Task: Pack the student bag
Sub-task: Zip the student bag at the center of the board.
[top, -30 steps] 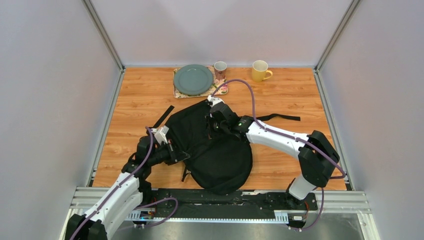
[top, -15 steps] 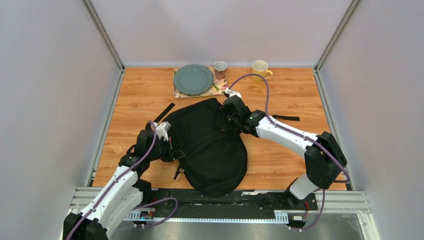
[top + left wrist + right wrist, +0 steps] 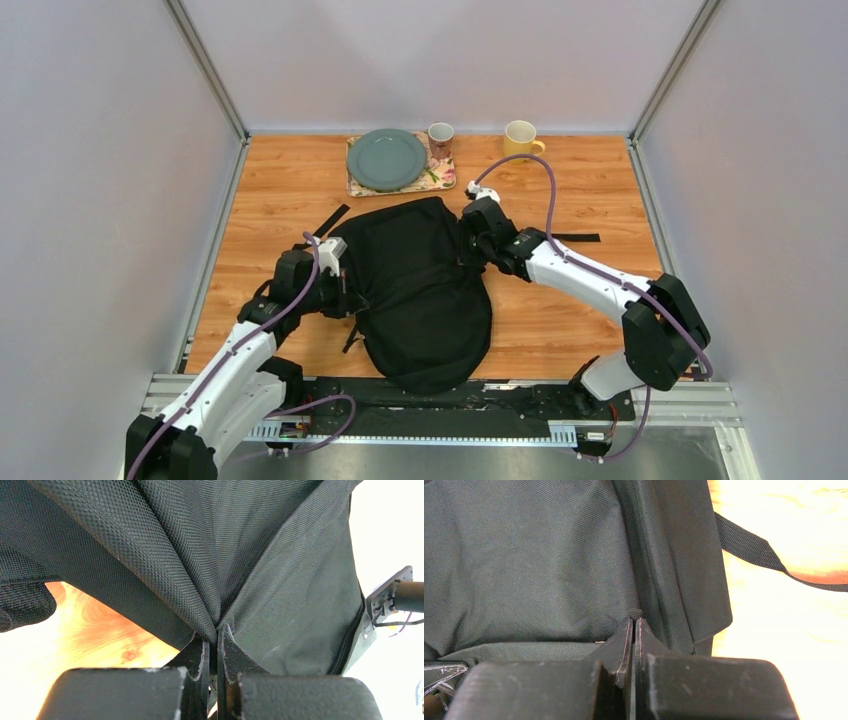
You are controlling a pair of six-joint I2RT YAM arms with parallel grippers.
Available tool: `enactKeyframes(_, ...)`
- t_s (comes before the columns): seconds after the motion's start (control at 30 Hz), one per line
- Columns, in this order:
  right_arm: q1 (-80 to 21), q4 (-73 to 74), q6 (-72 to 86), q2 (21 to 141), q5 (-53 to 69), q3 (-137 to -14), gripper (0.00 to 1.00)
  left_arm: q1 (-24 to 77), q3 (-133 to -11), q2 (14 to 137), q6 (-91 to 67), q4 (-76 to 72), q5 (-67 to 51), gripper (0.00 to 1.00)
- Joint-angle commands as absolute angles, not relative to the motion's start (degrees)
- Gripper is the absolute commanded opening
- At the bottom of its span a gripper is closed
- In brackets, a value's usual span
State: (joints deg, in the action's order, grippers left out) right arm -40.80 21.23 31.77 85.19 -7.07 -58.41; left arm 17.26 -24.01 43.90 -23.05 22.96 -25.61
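Note:
The student bag [image 3: 420, 290], a big black fabric backpack, lies in the middle of the wooden table, its straps trailing left and right. My left gripper [image 3: 347, 292] is at the bag's left edge, shut on a pinched fold of its fabric [image 3: 212, 625]. My right gripper [image 3: 470, 240] is at the bag's upper right edge, shut on a small ridge of the cloth [image 3: 635, 615]. The bag's weave [image 3: 280, 590] fills most of the left wrist view, and its smooth panel [image 3: 534, 560] fills most of the right wrist view. Whatever is inside the bag is hidden.
At the back stand a grey-green plate [image 3: 386, 158] on a floral mat [image 3: 441, 178], a small brown mug [image 3: 440, 135] and a yellow mug [image 3: 520, 140]. One black strap [image 3: 327, 220] points back left, another [image 3: 570, 237] lies right. Grey walls enclose the table.
My right gripper has pulled the bag's upper edge to the right and back, and the left gripper has drawn its side slightly leftward. The bag has spread wider and flatter. Both grips held.

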Motion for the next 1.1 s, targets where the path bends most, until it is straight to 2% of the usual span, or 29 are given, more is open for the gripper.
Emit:
enactKeyframes(0.0,-38.5,21.2,31.1,82.7,-14.9,-57.0,0.00,16.9,-26.6,43.9,-17.9,24.0,-23.9,0.00)
enactKeyframes(0.33,-36.3,20.2,30.8,82.1,-11.9,-56.8,0.00,17.0,-30.9,50.6,-14.7,21.5,-26.5,0.00)
enactKeyframes(0.4,-35.3,19.8,30.9,81.3,-9.9,-56.1,0.09,16.9,-31.7,52.6,-14.0,19.6,-30.7,0.00)
enactKeyframes(0.43,-35.1,19.8,31.0,80.9,-9.8,-55.7,0.22,16.9,-32.1,53.3,-13.5,19.1,-31.6,0.00)
enactKeyframes(0.47,-34.9,19.8,31.2,80.3,-9.9,-55.2,0.26,16.9,-32.5,54.2,-13.6,19.2,-32.0,0.00)
enactKeyframes(0.63,-32.4,19.2,32.5,76.2,-8.0,-51.4,0.41,16.9,-35.2,58.7,-12.5,20.2,-30.9,0.07)
enactKeyframes(0.73,-31.6,19.2,33.2,74.4,-7.1,-49.7,0.42,16.9,-36.1,60.3,-12.8,19.7,-30.9,0.11)
enactKeyframes(0.87,-31.1,18.8,35.9,71.4,-4.9,-45.8,0.43,16.8,-37.4,62.0,-13.1,20.4,-28.9,0.25)
enactKeyframes(0.97,-31.0,16.6,38.5,69.3,-0.9,-42.1,0.45,16.8,-38.2,62.2,-14.5,22.2,-26.8,0.41)
enactKeyframes(1.07,-31.1,14.6,39.4,68.4,4.8,-39.3,0.51,16.8,-36.1,57.8,-16.4,22.1,-26.1,0.64)
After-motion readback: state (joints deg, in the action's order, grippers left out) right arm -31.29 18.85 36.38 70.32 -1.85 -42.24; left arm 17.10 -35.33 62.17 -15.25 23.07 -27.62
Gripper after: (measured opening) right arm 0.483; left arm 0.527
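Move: The zip pull is already between the right fingertips. The bag's right edge, which that hand goes to next, lies about 5 cm to its right, 3 cm back and a few centimetres below. The loose shoulder strap lies some 20 cm right and 5 cm ahead, on the table. The left fingers already pinch the bag's left edge. From them the zip pull is about 21 cm right and 11 cm ahead, and a small side strap about 8 cm back, 1 cm left. The zip pull is let go: the right fingers creep right with it, open to about half, and the hand runs some 7 cm right, then 3 cm back and a little down, until its open jaws stand over the bag's right edge. The bag's left edge, still pinched at first, is drawn forward by the left hand, which travels about 3.5 cm forward and slightly right before its fingers open around the edge. ##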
